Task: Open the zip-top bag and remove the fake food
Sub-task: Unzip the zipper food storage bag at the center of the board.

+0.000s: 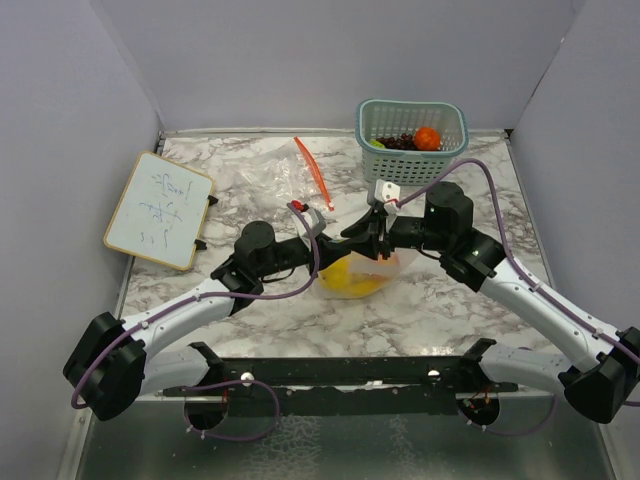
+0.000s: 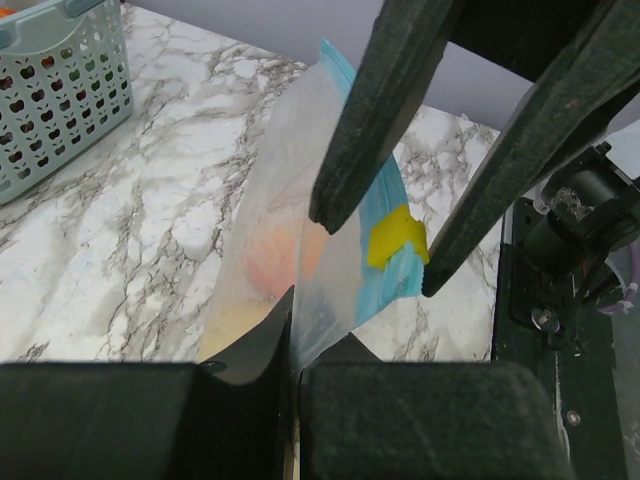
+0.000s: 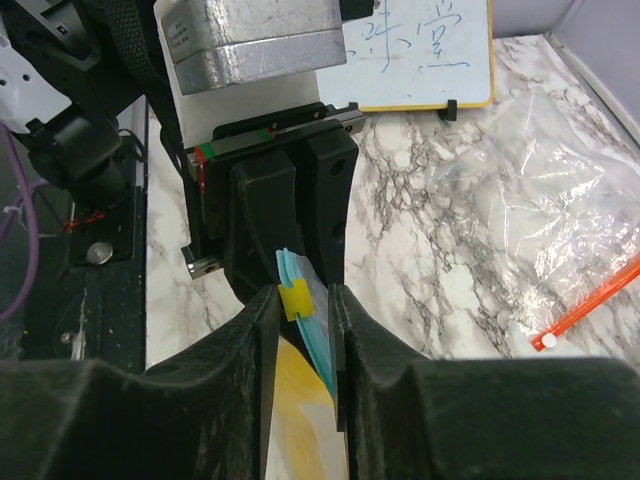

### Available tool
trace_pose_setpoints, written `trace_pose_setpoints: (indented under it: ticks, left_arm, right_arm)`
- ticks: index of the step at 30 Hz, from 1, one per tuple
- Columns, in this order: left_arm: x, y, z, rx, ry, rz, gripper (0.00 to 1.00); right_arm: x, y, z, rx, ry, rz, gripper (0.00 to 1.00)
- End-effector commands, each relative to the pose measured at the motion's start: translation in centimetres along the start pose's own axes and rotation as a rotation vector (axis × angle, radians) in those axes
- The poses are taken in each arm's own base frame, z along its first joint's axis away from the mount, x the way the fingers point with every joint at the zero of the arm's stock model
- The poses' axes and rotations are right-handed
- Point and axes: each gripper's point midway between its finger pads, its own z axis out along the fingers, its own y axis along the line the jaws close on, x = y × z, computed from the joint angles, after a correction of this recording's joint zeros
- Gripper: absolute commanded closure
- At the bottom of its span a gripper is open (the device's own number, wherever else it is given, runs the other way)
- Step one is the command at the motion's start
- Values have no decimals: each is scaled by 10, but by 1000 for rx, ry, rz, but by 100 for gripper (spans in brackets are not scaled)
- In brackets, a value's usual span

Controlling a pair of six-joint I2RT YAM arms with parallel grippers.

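Observation:
A clear zip-top bag (image 1: 356, 277) with a blue zip strip (image 2: 380, 290) and a yellow slider (image 3: 298, 300) hangs between my two grippers above the table's middle. Fake food shows through it: a yellow piece (image 1: 350, 282) and a peach-coloured blur (image 2: 270, 260). My left gripper (image 2: 296, 352) is shut on the bag's plastic just below the zip. My right gripper (image 3: 302, 296) straddles the slider, jaws narrow but still open, with a slim gap on one side. More fake food lies in the teal basket (image 1: 447, 118): an orange (image 1: 427, 138), dark grapes (image 1: 400, 143) and a green piece (image 1: 376, 144).
A small whiteboard (image 1: 158, 210) leans at the left. An empty clear bag (image 1: 270, 170) with an orange zip (image 1: 313, 170) lies flat behind the arms. The basket stands against the back wall, and white walls close in three sides.

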Motion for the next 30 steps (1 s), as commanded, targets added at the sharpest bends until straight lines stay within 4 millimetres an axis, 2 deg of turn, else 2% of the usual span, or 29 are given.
trace_pose_setpoints:
  ticks: [1, 7, 8, 17, 30]
  left_arm:
    - [-7, -1, -2, 11, -31, 16, 100]
    - [-10, -2, -3, 9, -38, 21, 100]
    - [-10, -1, -4, 3, -40, 21, 100]
    - [-15, -1, -8, -7, -61, 24, 100]
    - [-39, -4, -24, -19, -150, 34, 100]
  right_arm:
    - [-21, 1, 1, -10, -56, -27, 77]
    - [-18, -2, 3, 1, -45, -23, 97]
    - [-18, -2, 3, 3, -42, -22, 98]
    - [-6, -5, 5, 16, -11, -4, 98]
    - [18, -23, -6, 146, 78, -14, 98]
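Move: The yellow slider on the bag's blue zip sits between the right fingertips, barely 1 cm to the left of that hand's point. In the bag, the yellow food hangs about 15 cm straight below the right hand, the orange food some 7 cm right and 10 below. The basket is about 34 cm ahead and 17 right. From the left hand, the slider is about 4 cm up, 2 back and 1 right. The right fingers shut on the yellow slider and pinch it, the hand staying put; only afterwards does that hand ease forward and a little down, some 1.5 cm in all, in the direction the zip runs. The left keeps its pinch on the film under the slider and, late on, draws about 2 cm left and 1 cm up. ##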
